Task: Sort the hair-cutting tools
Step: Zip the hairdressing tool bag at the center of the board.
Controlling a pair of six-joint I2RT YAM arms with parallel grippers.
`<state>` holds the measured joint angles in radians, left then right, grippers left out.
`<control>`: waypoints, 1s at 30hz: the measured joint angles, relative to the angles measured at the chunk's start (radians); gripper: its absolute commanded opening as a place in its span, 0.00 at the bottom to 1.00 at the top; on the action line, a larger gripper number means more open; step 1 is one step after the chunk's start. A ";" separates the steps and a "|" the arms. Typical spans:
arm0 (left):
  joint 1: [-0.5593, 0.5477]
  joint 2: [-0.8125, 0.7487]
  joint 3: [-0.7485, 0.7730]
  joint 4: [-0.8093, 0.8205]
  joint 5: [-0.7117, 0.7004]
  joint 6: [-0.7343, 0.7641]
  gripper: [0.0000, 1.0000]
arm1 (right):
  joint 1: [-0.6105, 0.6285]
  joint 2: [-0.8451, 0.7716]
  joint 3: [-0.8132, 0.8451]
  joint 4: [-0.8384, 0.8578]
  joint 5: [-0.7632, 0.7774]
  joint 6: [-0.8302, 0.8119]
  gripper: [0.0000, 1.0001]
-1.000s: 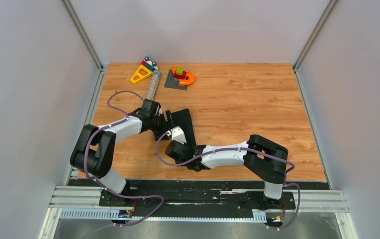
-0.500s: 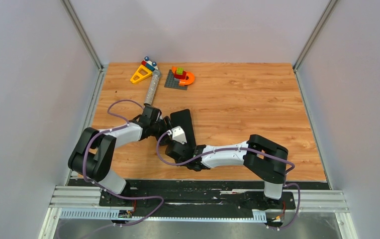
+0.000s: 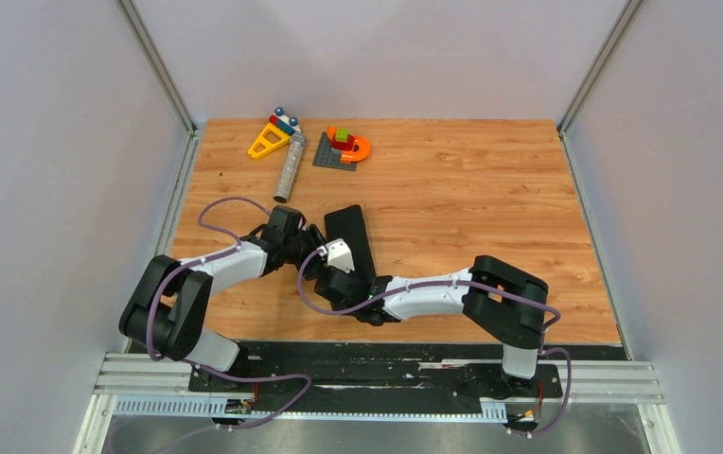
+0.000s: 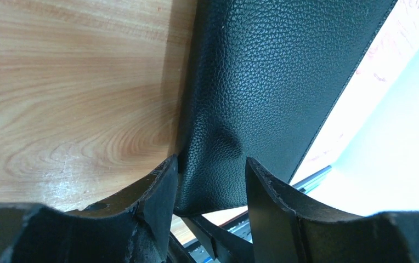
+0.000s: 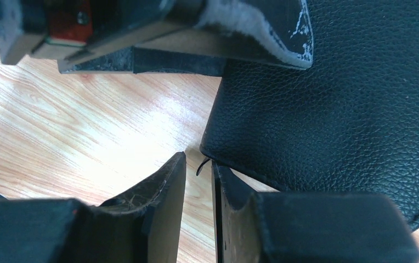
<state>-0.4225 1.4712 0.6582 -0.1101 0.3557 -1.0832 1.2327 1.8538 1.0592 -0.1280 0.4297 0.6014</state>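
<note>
A black leather pouch (image 3: 346,232) lies mid-table, and none of the hair-cutting tools show in any view. My left gripper (image 3: 317,240) is at the pouch's left edge. In the left wrist view the left gripper (image 4: 211,181) is part open, with a raised flap of the pouch (image 4: 262,82) between its fingers and the left finger touching the leather. My right gripper (image 3: 326,261) is at the pouch's near corner. In the right wrist view the right gripper (image 5: 198,164) shows a narrow gap holding only a loose thread, and the pouch (image 5: 350,98) meets its right fingertip.
A grey cylinder (image 3: 289,168) lies behind the left arm. A yellow triangle toy (image 3: 268,140) and a grey baseplate with coloured blocks (image 3: 339,149) stand at the back left. Walls close in both sides. The left gripper's body (image 5: 141,33) hangs just ahead of my right fingers.
The left arm has drawn back toward the near edge, fully uncovering the grey cylinder, and its jaws have narrowed around the pouch flap. The right arm has stayed put.
</note>
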 measured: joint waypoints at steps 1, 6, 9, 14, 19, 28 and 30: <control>-0.002 -0.005 -0.005 0.002 -0.001 -0.006 0.55 | 0.000 0.000 -0.001 0.000 0.000 0.000 0.25; -0.008 -0.023 -0.018 0.003 0.003 -0.021 0.56 | -0.001 0.000 -0.013 0.008 0.016 0.011 0.25; -0.010 -0.027 -0.018 0.003 0.005 -0.022 0.57 | -0.003 0.000 -0.013 0.002 0.036 0.029 0.18; -0.010 -0.029 -0.018 0.001 -0.004 -0.015 0.59 | -0.010 0.004 -0.014 -0.005 0.062 0.050 0.00; -0.002 -0.027 -0.016 -0.008 -0.029 0.002 0.58 | -0.012 -0.006 -0.029 0.005 0.055 0.052 0.00; 0.071 0.028 0.037 0.005 -0.040 0.022 0.55 | -0.022 -0.145 -0.142 0.003 -0.010 0.035 0.00; 0.075 0.056 0.062 0.024 -0.033 0.023 0.53 | -0.022 -0.167 -0.146 0.002 -0.024 0.030 0.00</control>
<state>-0.3477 1.5269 0.7204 -0.0856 0.3225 -1.0607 1.2110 1.6863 0.9131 -0.1265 0.4061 0.6315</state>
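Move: The bag's zip tab, at its near-left corner, is practically at the right fingertips, about 1 cm ahead; the bag's middle lies some 9 cm ahead and 3 cm to the right of that hand. From the left hand, open astride the bag's left edge, the tab is about 6 cm back and 3 cm below, and the bag's middle about 3 cm ahead, 3 cm right. The silver tube lies some 20 cm ahead and 12 cm left of the left hand. The zip tab at the bag's near-left corner is pinched by the right fingers, which edge about 1 cm forward and right, shut, then pull the corner rightward, ending about 3.5 cm right, slightly back and 1.5 cm higher. The left hand first barely shifts, then slides some 4 cm forward and a little left along the bag's left edge, half open, one finger over its top. ##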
